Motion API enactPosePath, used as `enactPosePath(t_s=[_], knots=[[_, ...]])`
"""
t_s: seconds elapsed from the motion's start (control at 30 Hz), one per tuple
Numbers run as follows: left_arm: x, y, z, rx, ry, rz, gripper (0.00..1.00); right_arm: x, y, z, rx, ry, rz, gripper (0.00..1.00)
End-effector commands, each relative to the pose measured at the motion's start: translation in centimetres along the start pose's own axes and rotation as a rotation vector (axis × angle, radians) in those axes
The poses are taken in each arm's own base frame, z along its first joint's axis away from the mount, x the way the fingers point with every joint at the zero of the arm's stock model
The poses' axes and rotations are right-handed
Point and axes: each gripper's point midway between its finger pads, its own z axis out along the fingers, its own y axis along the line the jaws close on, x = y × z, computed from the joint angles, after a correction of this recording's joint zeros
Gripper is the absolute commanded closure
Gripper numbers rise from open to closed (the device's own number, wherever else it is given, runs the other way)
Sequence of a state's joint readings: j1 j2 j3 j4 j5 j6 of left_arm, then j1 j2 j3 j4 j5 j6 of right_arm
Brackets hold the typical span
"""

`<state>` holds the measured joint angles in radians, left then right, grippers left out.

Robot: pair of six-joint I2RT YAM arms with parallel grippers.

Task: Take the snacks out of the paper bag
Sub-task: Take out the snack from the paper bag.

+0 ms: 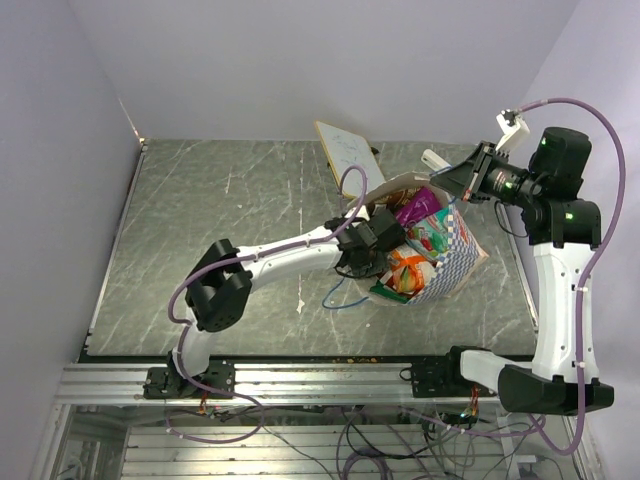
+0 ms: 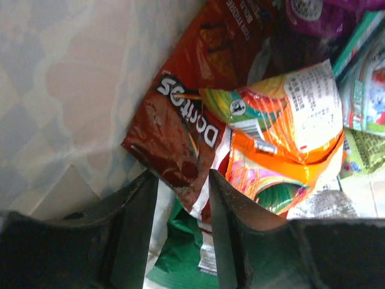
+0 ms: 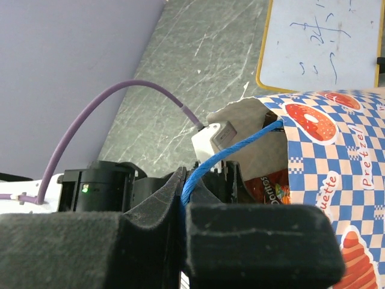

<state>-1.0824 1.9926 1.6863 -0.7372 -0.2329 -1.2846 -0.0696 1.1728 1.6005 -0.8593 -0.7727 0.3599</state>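
Note:
The blue-and-white checkered paper bag (image 1: 455, 255) lies tilted at the table's centre right, mouth open toward the left. Snacks fill it: a magenta packet (image 1: 418, 208) and an orange packet (image 1: 405, 272) show at the mouth. My left gripper (image 1: 375, 240) is inside the bag. In the left wrist view it (image 2: 183, 180) is open, its jaws straddling the lower corner of a red Doritos packet (image 2: 180, 126), with an orange packet (image 2: 283, 150) to the right and a green packet (image 2: 180, 253) below. My right gripper (image 3: 184, 198) is shut on the bag's blue cord handle (image 3: 234, 150), holding the rim up.
A flat white board (image 1: 345, 150) lies on the table behind the bag; it also shows in the right wrist view (image 3: 319, 45). A second blue cord (image 1: 340, 298) trails on the table by the bag's near side. The cream inner wall (image 2: 72, 90) is close on the left gripper's left.

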Motion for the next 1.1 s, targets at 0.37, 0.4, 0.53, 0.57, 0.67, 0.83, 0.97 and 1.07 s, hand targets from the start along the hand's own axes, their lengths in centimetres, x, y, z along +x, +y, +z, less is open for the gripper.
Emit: enactPosePath(t_s=[0.37, 0.4, 0.53, 0.57, 0.67, 0.83, 0.97, 1.07], knots=[[-2.5, -4.7, 1.0, 0.177, 0.02, -0.003, 0.83, 0.8, 1.2, -1.1, -0.013, -0.004, -0.024, 1.0], [-2.8, -5.1, 0.7, 0.198, 0.024, -0.002, 0.92, 0.9, 1.2, -1.2, -0.01, -0.005, -0.025, 1.0], [-4.1, -7.2, -1.1, 0.312, 0.055, -0.004, 0.93, 1.0, 1.0, -1.4, 0.006, -0.012, -0.029, 1.0], [-4.2, -7.8, -1.8, 0.349, 0.077, -0.008, 0.93, 0.9, 1.0, -1.4, 0.012, -0.016, -0.029, 1.0], [-4.7, -9.5, -3.9, 0.442, 0.117, -0.029, 0.93, 0.6, 0.7, -1.5, 0.037, -0.032, -0.031, 1.0], [-5.7, -11.7, -7.7, 0.557, 0.166, -0.031, 0.93, -0.5, -0.5, -2.1, 0.143, -0.076, -0.035, 1.0], [-6.6, -13.6, -11.2, 0.651, 0.179, -0.01, 0.93, -1.2, -1.2, -2.9, 0.215, -0.11, -0.061, 1.0], [-7.2, -14.5, -13.6, 0.699, 0.178, 0.033, 0.93, -1.9, -1.8, -3.5, 0.272, -0.146, -0.081, 1.0]])
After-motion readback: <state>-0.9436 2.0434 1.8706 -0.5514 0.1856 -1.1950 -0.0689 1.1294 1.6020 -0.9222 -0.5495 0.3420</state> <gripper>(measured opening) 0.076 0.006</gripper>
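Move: The Doritos bag's middle lies about 5 cm ahead of the open left fingers and 3 cm lower, its near end already between them. The orange packet is 3 cm ahead and 6 cm right of that hand; the green packet is 3 cm back, below it. From the right hand, the Doritos bag is roughly 3 cm ahead, 7 cm left and 30 cm down. Left eases forward-right, pinches the Doritos bag's near end and rises about 8 cm; right hand keeps the handle. ##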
